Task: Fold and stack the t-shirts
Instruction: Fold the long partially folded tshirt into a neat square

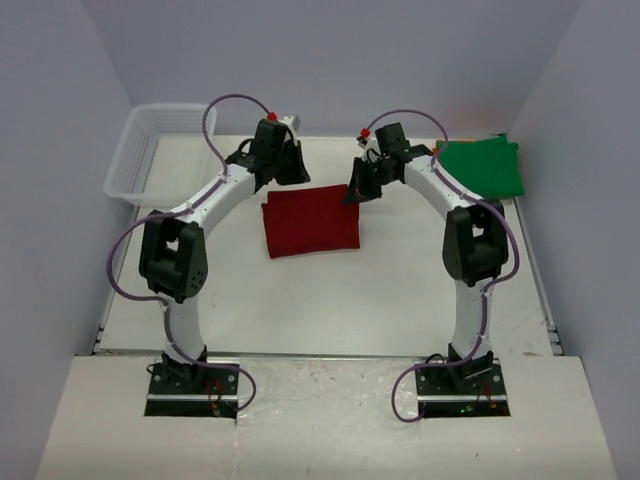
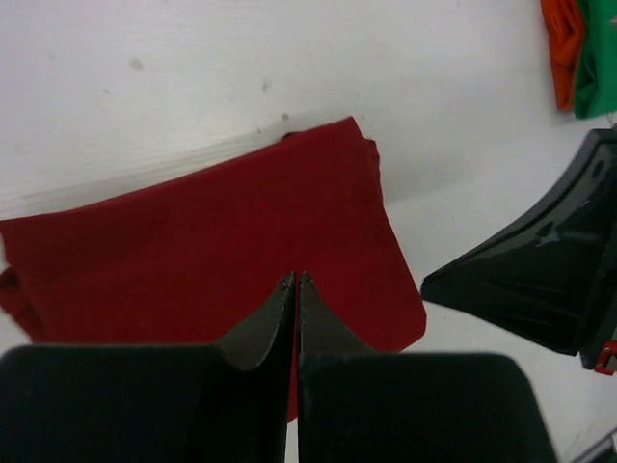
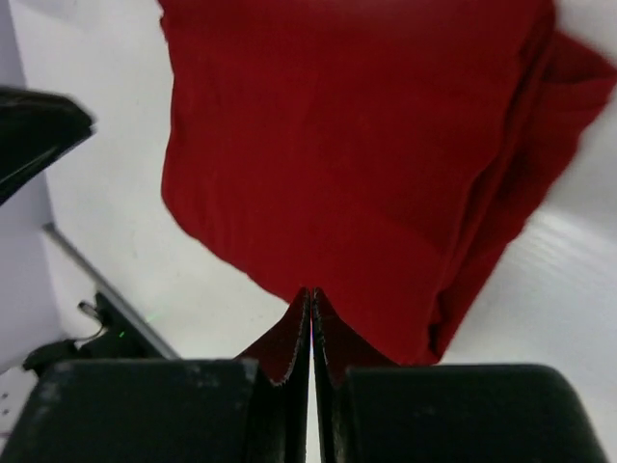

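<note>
The dark red t-shirt [image 1: 311, 220] lies folded into a rectangle at the table's middle; it also shows in the left wrist view [image 2: 193, 260] and in the right wrist view [image 3: 357, 145]. The bright green t-shirt [image 1: 482, 166] lies folded at the back right, with the orange t-shirt [image 2: 559, 48] under it, only an edge showing. My left gripper [image 1: 293, 174] is shut and empty well above the middle of the red shirt's far edge, its tips [image 2: 297, 278] pressed together. My right gripper [image 1: 356, 191] is shut and empty above the shirt's far right corner, its tips [image 3: 311, 291] together.
A white mesh basket [image 1: 128, 160] stands at the back left corner. Grey walls enclose the table on the left, back and right. The right gripper's black body [image 2: 540, 280] is close beside the left one over the shirt's far edge.
</note>
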`<state>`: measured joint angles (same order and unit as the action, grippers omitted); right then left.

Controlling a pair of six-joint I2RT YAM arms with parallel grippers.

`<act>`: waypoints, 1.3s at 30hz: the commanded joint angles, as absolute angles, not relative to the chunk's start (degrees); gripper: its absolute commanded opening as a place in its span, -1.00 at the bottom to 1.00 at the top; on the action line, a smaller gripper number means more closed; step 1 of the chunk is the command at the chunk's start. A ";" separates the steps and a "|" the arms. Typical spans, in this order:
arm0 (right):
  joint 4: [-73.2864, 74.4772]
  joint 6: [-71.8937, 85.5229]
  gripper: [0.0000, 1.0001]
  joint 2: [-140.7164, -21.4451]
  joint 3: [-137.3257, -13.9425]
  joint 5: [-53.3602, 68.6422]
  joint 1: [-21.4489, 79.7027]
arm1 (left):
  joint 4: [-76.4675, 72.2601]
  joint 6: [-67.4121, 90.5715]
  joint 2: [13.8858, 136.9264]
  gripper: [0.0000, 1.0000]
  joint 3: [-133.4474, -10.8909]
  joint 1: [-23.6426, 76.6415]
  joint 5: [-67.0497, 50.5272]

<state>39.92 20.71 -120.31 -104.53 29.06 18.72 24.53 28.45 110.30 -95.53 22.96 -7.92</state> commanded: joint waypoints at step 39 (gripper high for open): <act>35.68 35.33 -1.00 -125.94 -87.28 31.90 21.97 | 16.35 28.91 97.40 -1.00 -71.99 23.29 -3.96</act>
<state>31.62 35.44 -124.11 -86.30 33.54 21.74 16.51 27.94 103.31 -74.41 22.65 -6.50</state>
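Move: The folded red t-shirt lies under both closed grippers. Its middle is about 8 cm back, 1 cm right and 14 cm below the left hand. From the right hand it is about 3 cm back, 10 cm left and 11 cm down, with the shirt's near right corner some 10 cm back, 1 cm right and 12 cm down. The folded green shirt sits about 9 cm ahead and 30 cm right of the right hand, 10 cm lower. The right hand brings its shut fingertips down onto the red shirt near its near right corner: first about 6 cm back and 4 cm left, then mostly down, 10 cm in all, its fingers tilting steeper by some 20 degrees. The left hand, also shut, swings right and down close to the shirt, comes back towards the base, then rises about 6 cm while drifting left. ##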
